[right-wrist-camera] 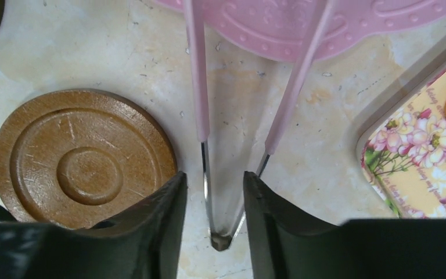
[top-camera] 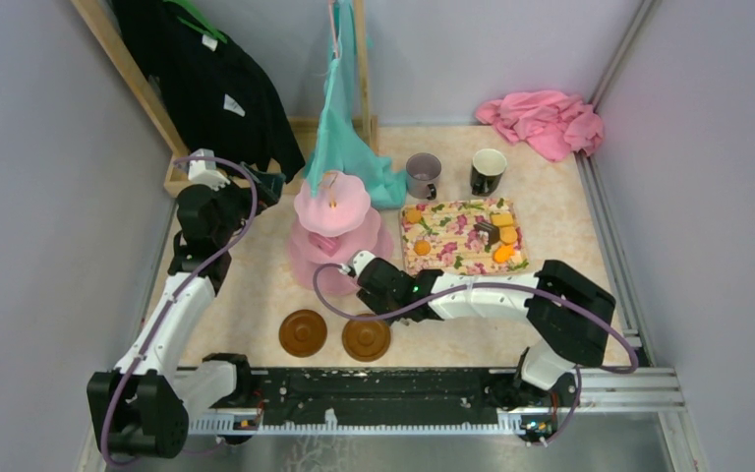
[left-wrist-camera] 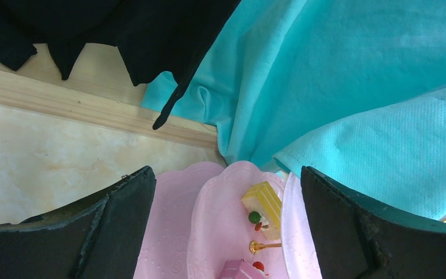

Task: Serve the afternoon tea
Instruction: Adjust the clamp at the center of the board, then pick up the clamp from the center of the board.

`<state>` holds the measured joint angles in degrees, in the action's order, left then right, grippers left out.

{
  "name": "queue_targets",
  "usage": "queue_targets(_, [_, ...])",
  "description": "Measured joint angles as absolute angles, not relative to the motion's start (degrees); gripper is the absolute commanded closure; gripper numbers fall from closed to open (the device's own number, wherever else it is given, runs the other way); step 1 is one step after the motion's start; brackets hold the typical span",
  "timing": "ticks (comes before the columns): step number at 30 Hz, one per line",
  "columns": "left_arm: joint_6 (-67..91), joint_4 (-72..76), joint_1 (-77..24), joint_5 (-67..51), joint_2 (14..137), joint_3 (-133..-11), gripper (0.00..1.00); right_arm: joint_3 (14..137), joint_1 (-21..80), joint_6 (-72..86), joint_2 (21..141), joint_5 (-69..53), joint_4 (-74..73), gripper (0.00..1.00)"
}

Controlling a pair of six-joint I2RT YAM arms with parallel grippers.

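Note:
The pink three-tier stand (top-camera: pixel 332 205) is left of centre. My left gripper (top-camera: pixel 261 184) hovers at its left side, wide open (left-wrist-camera: pixel 226 232). Between the fingers I see a yellow cake (left-wrist-camera: pixel 263 200) and a pink cake (left-wrist-camera: pixel 241 271) on a tier (left-wrist-camera: pixel 220 226). My right gripper (top-camera: pixel 356 264) is low over the table in front of the stand. Its jaws (right-wrist-camera: pixel 215 192) stand apart around the hinge end of pink-handled metal tongs (right-wrist-camera: pixel 199 87), with a gap at the left finger. Orange cakes (top-camera: pixel 422 247) lie on the floral tray (top-camera: pixel 457 258). Two brown discs (top-camera: pixel 303 332) (top-camera: pixel 366 337) lie near the front.
A grey mug (top-camera: pixel 423 174) and a black white-lined mug (top-camera: pixel 488 170) stand behind the tray. Teal fabric (top-camera: pixel 339 118) hangs behind the stand, and black clothes (top-camera: pixel 206 79) hang at the back left. A pink cloth (top-camera: pixel 541 120) lies in the back right corner.

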<state>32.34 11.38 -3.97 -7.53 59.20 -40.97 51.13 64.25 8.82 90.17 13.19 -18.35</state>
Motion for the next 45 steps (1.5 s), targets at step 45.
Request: queue_targets(45, [30.2, 22.9, -5.9, -3.2, 62.6, -38.7, 0.01, 39.0, 64.2, 13.1, 81.7, 17.3, -5.9, 0.37])
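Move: The clamp's middle is about 4 cm to my right hand's left, 2 cm ahead and barely below; its metal joined end already lies between the fingertips. The near brown coaster's middle is 5 cm back and 4 cm left of this hand, 1 cm down; the flowered tray's is 13 cm ahead, 14 cm right, about level. From my left hand the clamp lies some 16 cm back, 17 cm right, 22 cm down. My right hand lifts about 6 cm straight up off the clamp, the fingertips swinging outward to the left by some 15 degrees, then sinks back to nearly the starting height, ending 1.5 cm farther right. The part-open fingers spread wider until they straddle the clamp's metal end. My left hand eases forward nearly 2 cm, fingers still wide open and tipping up slightly. ##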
